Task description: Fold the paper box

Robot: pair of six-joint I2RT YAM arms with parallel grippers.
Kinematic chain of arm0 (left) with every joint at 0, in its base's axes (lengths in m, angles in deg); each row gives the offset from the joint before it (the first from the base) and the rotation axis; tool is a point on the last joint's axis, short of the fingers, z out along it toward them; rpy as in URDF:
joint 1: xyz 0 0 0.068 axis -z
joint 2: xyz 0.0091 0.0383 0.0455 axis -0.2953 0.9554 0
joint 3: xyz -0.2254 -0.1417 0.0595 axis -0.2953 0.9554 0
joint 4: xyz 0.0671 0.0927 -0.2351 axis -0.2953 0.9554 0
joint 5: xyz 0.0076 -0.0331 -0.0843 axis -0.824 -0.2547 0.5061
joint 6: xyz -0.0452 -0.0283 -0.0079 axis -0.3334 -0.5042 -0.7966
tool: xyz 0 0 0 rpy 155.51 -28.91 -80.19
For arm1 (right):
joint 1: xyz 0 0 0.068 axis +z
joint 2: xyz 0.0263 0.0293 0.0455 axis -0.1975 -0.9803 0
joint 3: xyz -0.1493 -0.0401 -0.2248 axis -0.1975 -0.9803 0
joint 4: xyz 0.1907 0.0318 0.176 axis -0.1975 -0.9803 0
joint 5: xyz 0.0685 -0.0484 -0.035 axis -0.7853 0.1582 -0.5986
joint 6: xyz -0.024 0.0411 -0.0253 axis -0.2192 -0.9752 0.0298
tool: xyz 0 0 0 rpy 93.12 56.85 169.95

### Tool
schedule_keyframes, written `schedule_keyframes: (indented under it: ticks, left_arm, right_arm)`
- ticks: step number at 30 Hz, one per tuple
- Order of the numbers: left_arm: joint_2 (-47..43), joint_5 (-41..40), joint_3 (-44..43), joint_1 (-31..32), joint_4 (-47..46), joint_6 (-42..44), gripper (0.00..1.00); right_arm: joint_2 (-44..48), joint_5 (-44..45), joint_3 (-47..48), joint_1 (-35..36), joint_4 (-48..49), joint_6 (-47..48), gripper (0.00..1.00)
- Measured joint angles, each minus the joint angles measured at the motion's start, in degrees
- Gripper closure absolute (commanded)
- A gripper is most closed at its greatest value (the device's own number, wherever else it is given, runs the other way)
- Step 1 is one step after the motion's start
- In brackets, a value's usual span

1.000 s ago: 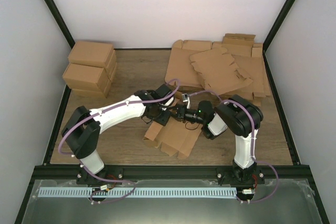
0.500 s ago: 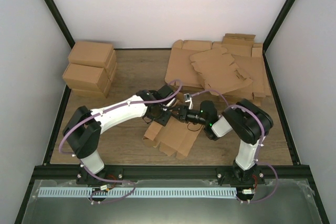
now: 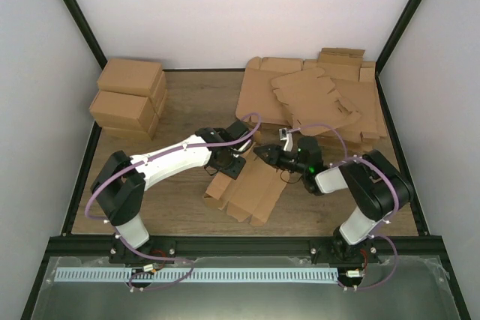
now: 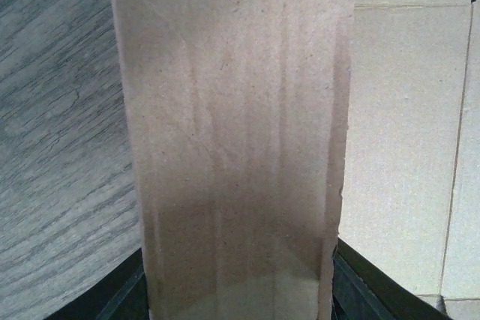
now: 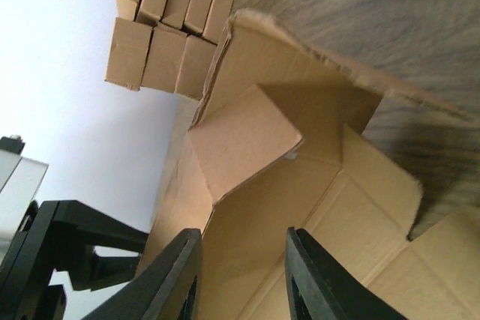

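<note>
The paper box (image 3: 251,189) lies part-folded on the table in front of both arms, brown, with flaps raised. My left gripper (image 3: 227,163) is at its left end, shut on an upright flap (image 4: 236,125) that fills the space between the black fingers (image 4: 124,290). My right gripper (image 3: 262,154) hovers just above the box's far edge, open with nothing between its fingers (image 5: 176,275). In the right wrist view the box's inner wall and a folded-in flap (image 5: 244,140) lie just beyond the fingertips.
Finished brown cartons (image 3: 127,97) are stacked at the back left, also seen as cartons (image 5: 172,20) in the right wrist view. A pile of flat cardboard blanks (image 3: 315,99) covers the back right. Black frame posts stand at the table's corners.
My right gripper has opened and drawn back to the right off the box, its elbow swinging outward. The left gripper still holds the flap in the same place.
</note>
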Motion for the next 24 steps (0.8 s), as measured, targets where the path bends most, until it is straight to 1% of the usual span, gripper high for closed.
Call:
schedule_keyframes:
  ticks: [5, 6, 8, 9, 11, 14, 17, 24]
  left_arm:
    - [-0.02, 0.0, 0.0, 0.04, 0.0, 0.44, 0.48]
    - [0.0, 0.0, 0.0, 0.04, 0.0, 0.46, 0.48]
    - [-0.02, 0.0, 0.0, 0.09, 0.0, 0.52, 0.48]
    - [-0.02, 0.0, 0.0, 0.13, 0.0, 0.61, 0.48]
    - [-0.02, 0.0, 0.0, 0.22, 0.0, 0.7, 0.48]
    - [-0.02, 0.0, 0.0, 0.31, 0.0, 0.81, 0.48]
    - [-0.02, 0.0, 0.0, 0.33, 0.0, 0.83, 0.48]
    - [0.0, 0.0, 0.0, 0.81, -0.02, 0.85, 0.48]
  right_arm:
    - [1.18, 0.46, 2.84, -1.14, -6.34, 4.26, 0.69]
    - [1.2, 0.52, 3.69, -1.14, -7.56, 5.09, 0.72]
    - [1.22, 0.96, 6.25, -1.14, -11.1, 7.13, 0.83]
    - [1.22, 1.29, 7.74, -1.14, -12.87, 8.02, 0.87]
    - [1.16, 1.66, 10.71, -1.14, -16.22, 9.94, 0.92]
    - [0.87, 2.21, 14.14, -1.22, -19.8, 12.15, 0.95]
    - [0.07, 2.49, 15.34, -1.22, -22.4, 13.53, 0.98]
    - [-3.06, 1.29, 15.45, -1.22, -26.93, 14.93, 0.99]
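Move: The folded-in corner tab at the far end of the paper box is about 5 cm ahead of the right hand, 3 cm to its left and slightly lower. The box's end flap rises some 2 cm beyond the tab, while the side wall in the left hand's grip is about 3 cm back, 6 cm left and a little below the right hand. From the left hand, the tab lies roughly 9 cm forward and 5 cm right, at about its own height. Forward and slightly up, the right hand travels about 5 cm to the corner tab, its part-open fingers closing empty on the way. It then drops some 4 cm beside the tab at the far end of the box, drawing back slightly, with the fingertips tipping about 10 degrees further down. The left hand stays put, keeping the side wall between its fingers. ##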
